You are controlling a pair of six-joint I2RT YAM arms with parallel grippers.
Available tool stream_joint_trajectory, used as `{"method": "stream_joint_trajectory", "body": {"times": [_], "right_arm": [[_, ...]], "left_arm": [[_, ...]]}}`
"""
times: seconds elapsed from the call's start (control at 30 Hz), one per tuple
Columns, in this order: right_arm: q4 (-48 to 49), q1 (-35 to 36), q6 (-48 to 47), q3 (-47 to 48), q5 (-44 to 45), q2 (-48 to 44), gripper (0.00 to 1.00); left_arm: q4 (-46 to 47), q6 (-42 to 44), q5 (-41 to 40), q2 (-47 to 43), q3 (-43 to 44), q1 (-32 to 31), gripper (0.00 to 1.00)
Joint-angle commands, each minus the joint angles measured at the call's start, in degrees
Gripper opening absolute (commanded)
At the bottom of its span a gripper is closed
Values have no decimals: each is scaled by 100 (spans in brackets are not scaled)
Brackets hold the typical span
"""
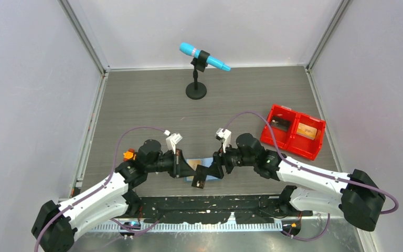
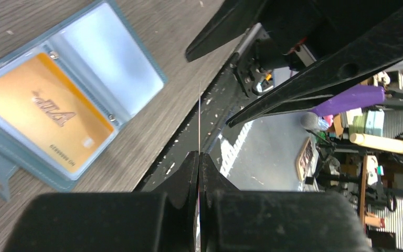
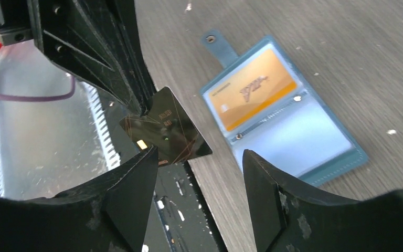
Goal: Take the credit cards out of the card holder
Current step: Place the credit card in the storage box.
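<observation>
The teal-blue card holder lies open on the table near its front edge, and it also shows in the right wrist view and the top view. An orange-gold credit card sits in one pale blue pocket, and it shows in the right wrist view too. The other pocket looks empty. My left gripper is shut on a dark credit card, held edge-on above the table's front edge. My right gripper is open, its jaws facing that dark card, close to it without touching.
A red two-compartment bin stands at the right, with a tan flat item in one compartment and a dark item in the other. A blue microphone on a black stand is at the back. A small orange object sits by the left arm.
</observation>
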Motion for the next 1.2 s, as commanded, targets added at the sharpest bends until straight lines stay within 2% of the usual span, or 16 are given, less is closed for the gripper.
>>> {"method": "stream_joint_trajectory", "body": {"times": [0.0, 0.13, 0.2, 0.27, 0.3, 0.43, 0.53, 0.6, 0.7, 0.8, 0.93, 1.07, 1.17], "right_arm": [[370, -61, -155, 275, -1135, 217, 68], [484, -61, -125, 322, -1425, 442, 63], [577, -62, -80, 320, -1527, 491, 56], [636, -62, -39, 313, -1568, 505, 48], [649, -66, -17, 308, -1571, 500, 39], [744, -98, 47, 269, -1604, 470, 18], [909, -117, 184, 204, -1639, 441, 6], [1010, -129, 280, 165, -1662, 397, 5], [1142, -158, 412, 80, -1618, 311, 5], [1177, -181, 578, 36, -1518, 241, 5], [972, -212, 660, 5, -1280, 241, 5], [1014, -321, 872, -115, -1083, 160, 5], [983, -421, 1009, -126, -926, 68, 5]], "left_arm": [[687, 48, 655, 34, -27, 19, 0], [700, 70, 708, 30, -62, 19, 0], [690, 86, 707, 17, -83, 19, 0], [668, 103, 695, -5, -97, 19, 0], [645, 124, 678, -14, -98, 19, 0], [427, 250, 547, -49, -52, 19, 0], [149, 310, 358, -84, 21, 19, 0], [-106, 333, 100, -109, 92, 19, 2], [-451, 355, -190, -152, 208, 19, 19], [-707, 351, -455, -274, 318, 19, 45], [-1130, 325, -1060, -564, 484, 19, 72], [-1658, 422, -1730, -817, 712, 18, 91], [-2121, 540, -2079, -898, 928, 19, 98]]}}
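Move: The black credit card is still in the left hand's closed fingers, its middle about 2 cm back and 3 cm to the right of that hand, and about level with it. From the open right hand the card's middle lies some 4 cm back and 5 cm left, at its height. The open card holder lies on the table about 5 cm ahead of the right hand, 3 cm left and 12 cm below. The red storage box is roughly 24 cm ahead, 38 cm right and 11 cm down. The black card is handed over in the air: the right hand slides back about 3 cm and slightly left to its free side, turning some 10 degrees counter-clockwise, and pinches it shut. The left hand stays almost in place until that grip is closed, then opens wide and withdraws left and forward about 4 cm, as the right eases forward and a little up. ##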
